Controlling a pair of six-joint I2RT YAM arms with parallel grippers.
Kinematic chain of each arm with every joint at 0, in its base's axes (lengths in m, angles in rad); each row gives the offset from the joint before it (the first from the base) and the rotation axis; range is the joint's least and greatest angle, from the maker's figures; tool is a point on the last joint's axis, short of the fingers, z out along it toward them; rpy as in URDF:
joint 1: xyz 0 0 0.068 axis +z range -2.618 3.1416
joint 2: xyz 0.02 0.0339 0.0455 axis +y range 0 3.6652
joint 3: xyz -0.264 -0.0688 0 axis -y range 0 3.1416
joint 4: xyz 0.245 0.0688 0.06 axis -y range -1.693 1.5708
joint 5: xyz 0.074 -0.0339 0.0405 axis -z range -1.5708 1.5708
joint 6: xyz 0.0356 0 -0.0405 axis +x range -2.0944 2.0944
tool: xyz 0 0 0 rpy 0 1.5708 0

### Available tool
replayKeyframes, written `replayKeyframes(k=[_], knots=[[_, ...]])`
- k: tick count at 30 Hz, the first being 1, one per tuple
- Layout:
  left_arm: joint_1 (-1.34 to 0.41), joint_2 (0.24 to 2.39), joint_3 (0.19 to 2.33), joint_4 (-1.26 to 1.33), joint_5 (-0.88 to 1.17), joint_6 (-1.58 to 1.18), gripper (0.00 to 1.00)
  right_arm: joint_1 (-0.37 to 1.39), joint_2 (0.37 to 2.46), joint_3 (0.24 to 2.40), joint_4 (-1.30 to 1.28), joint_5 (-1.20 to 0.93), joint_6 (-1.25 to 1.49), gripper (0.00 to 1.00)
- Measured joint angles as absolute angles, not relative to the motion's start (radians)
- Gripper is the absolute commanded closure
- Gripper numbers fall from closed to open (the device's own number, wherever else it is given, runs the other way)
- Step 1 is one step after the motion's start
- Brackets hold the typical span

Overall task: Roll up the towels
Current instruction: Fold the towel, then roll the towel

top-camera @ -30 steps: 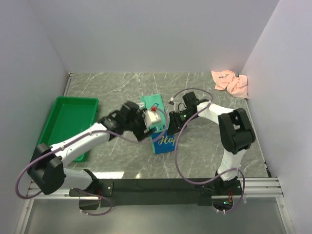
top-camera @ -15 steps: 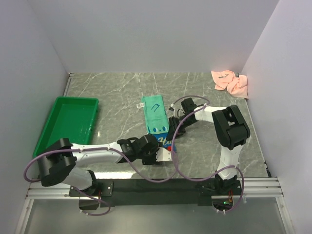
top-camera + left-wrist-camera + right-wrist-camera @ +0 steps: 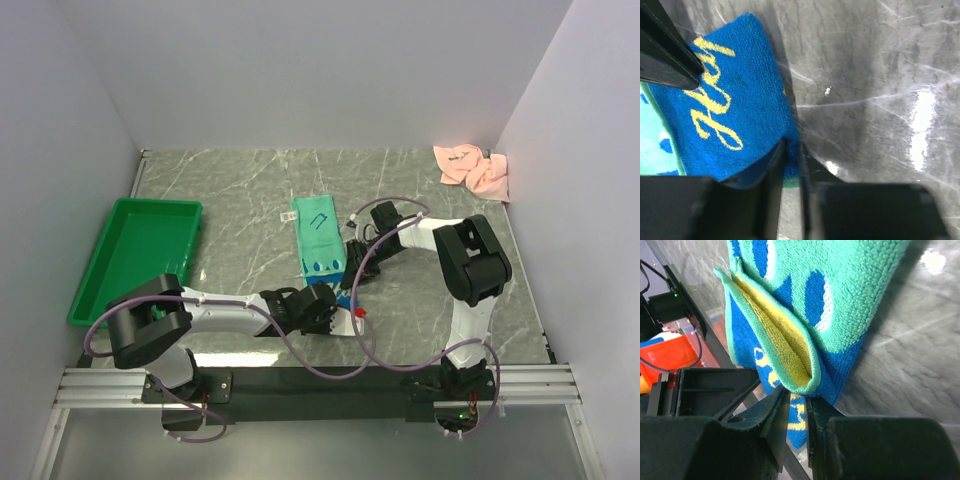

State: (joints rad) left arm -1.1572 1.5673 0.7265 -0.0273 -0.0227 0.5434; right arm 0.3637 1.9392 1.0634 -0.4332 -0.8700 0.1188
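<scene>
The teal and blue towel (image 3: 317, 232) lies lengthwise mid-table, its blue near end carrying yellow script (image 3: 715, 107). My left gripper (image 3: 328, 308) lies low at that near end, and in the left wrist view its jaws (image 3: 791, 150) are shut on the towel's blue corner. My right gripper (image 3: 352, 262) is at the towel's right edge. The right wrist view shows it (image 3: 797, 402) shut on a blue flap beneath a lifted fold with a yellow inside (image 3: 785, 335). The pink towel (image 3: 472, 170) lies crumpled in the far right corner.
A green plastic tray (image 3: 115, 290) stands at the left side of the table. White walls close in the table on the left, back and right. The arms' black base rail (image 3: 320, 382) runs along the near edge.
My left arm swung down from over the towel's middle to its near end, and its jaws closed on the blue corner. The right gripper narrowed on the towel's right edge.
</scene>
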Motion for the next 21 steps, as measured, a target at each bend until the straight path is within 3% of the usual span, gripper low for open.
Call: replayKeyframes(k=[4, 21], knots=[[-1.157, 1.560, 0.726, -0.051, -0.020, 0.524, 0.99, 0.375, 1.942, 1.063, -0.432, -0.878, 0.122, 0.75], [-0.999, 1.475, 0.785, -0.352, 0.293, 0.419, 0.99, 0.417, 1.923, 1.152, -0.534, -0.884, 0.059, 0.71]])
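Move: The towel lies as a narrow folded strip running away from the robot. Its near left corner is right at the left fingertips, no more than 1 cm below and level fore and aft; the strip's far end is about 25 cm ahead and 1 cm left of that hand, the table's front edge roughly 12 cm behind and level sideways. From the right hand, the lettered panel's upper right fold is at its fingertips, the near left corner some 8 cm back and 5 cm left. The towel's near left corner is pinched as the left fingers shut fully, then drawn about 4 cm left and 2.5 cm back close to the table, the hand tipping some 20 degrees and lifting a little at the last. The right hand, its fingers staying slightly parted at the fold, goes along about 2 cm back, then rises 2 cm or so and returns forward and slightly left, coming off the towel. ##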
